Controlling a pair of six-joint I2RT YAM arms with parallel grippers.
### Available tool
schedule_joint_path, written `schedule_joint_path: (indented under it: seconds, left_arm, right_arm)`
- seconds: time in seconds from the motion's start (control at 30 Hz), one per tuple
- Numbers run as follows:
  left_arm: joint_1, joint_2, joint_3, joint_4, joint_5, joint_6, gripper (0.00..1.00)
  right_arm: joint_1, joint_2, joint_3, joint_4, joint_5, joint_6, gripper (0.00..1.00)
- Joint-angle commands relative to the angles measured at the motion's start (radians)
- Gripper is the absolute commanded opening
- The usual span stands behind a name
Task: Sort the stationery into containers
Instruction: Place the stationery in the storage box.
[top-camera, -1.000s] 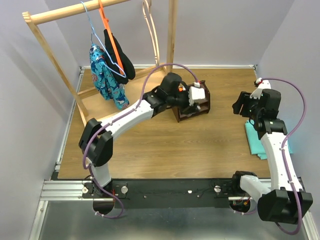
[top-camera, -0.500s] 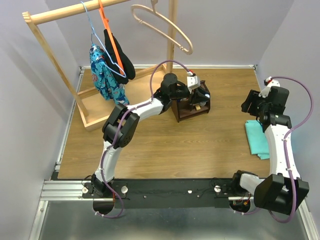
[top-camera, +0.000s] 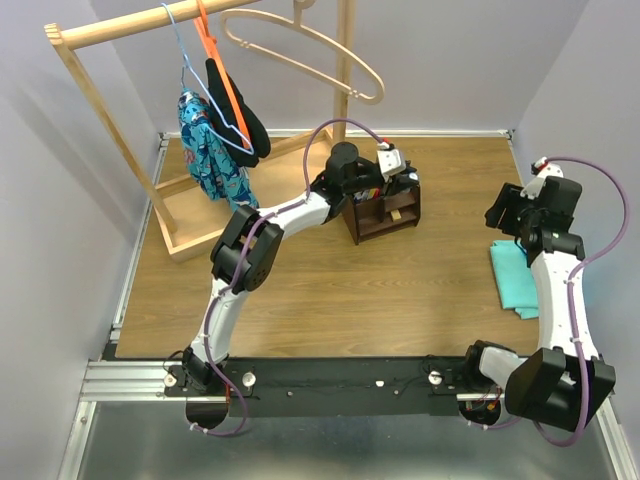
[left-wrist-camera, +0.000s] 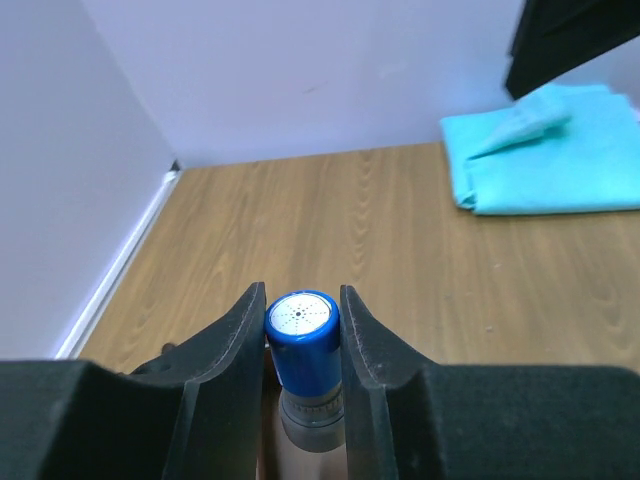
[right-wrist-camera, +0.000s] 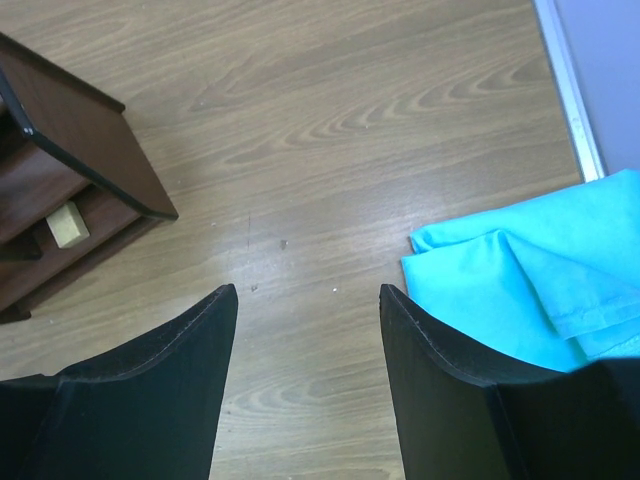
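My left gripper (left-wrist-camera: 302, 300) is shut on a short grey-blue cylinder (left-wrist-camera: 300, 340) with a blue cap and a white dotted end face. In the top view that gripper (top-camera: 397, 172) sits over the top of the dark brown wooden organiser (top-camera: 388, 212) at the back middle of the table. A few coloured pen ends (top-camera: 368, 192) show in one compartment. My right gripper (right-wrist-camera: 305, 295) stands open above bare tabletop, with nothing between its fingers. The organiser's corner (right-wrist-camera: 70, 140) is to its left. A tiny tan cube (right-wrist-camera: 67, 224) lies in a shelf slot.
A folded teal cloth (top-camera: 515, 275) lies under the right arm, also the cloth (right-wrist-camera: 545, 285) beside the right finger. A pale wooden clothes rack (top-camera: 100, 32) with hangers and a blue patterned garment (top-camera: 212, 155) stands back left. Walls close in on three sides.
The left arm's elbow has folded upward while its gripper stayed at the organiser with the cylinder. The right gripper shifted a little to the right. A wooden hanger on the rack swung round.
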Motion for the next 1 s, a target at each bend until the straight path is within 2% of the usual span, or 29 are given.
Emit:
schedule_joint_path:
  seconds: [0.0, 0.23, 0.7, 0.97]
  left_arm:
    - [-0.008, 0.025, 0.023, -0.1, -0.113, 0.159, 0.08]
    - [-0.024, 0.025, -0.017, -0.12, -0.214, 0.14, 0.1]
    - [-0.035, 0.054, -0.009, -0.103, -0.236, 0.131, 0.15]
    - [-0.035, 0.039, -0.017, -0.122, -0.268, 0.154, 0.28]
  right_arm:
    - [-0.009, -0.025, -0.046, 0.008, -0.034, 0.014, 0.66]
    - [-0.007, -0.039, -0.089, 0.028, -0.044, 0.03, 0.66]
    - [-0.009, -0.033, -0.099, 0.028, -0.052, 0.025, 0.66]
    - [-0.009, -0.037, -0.115, 0.037, -0.058, 0.03, 0.66]
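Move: My left hand already holds the blue-and-grey cylinder above the right side of the storage box. The box's middle is about 4 cm to my left, 2 cm back and 14 cm below. The pens standing in its rear left compartment are some 9 cm left, level fore and aft and about 8 cm below. The small pale block on the front shelf is 7 cm back, 1 cm left and 15 cm below. From my right hand the box's middle lies about 27 cm left, 3 cm ahead and 11 cm below. I lower the cylinder about 5 cm with my left hand, easing it forward some 3 cm as it sinks towards the right part of the box's rear compartment, then all but stop there. My wrist swings roughly 10 degrees counter-clockwise, the fingertips dip slightly, and my fingers keep their grip. My empty right hand sinks about 3 cm off to the side. ##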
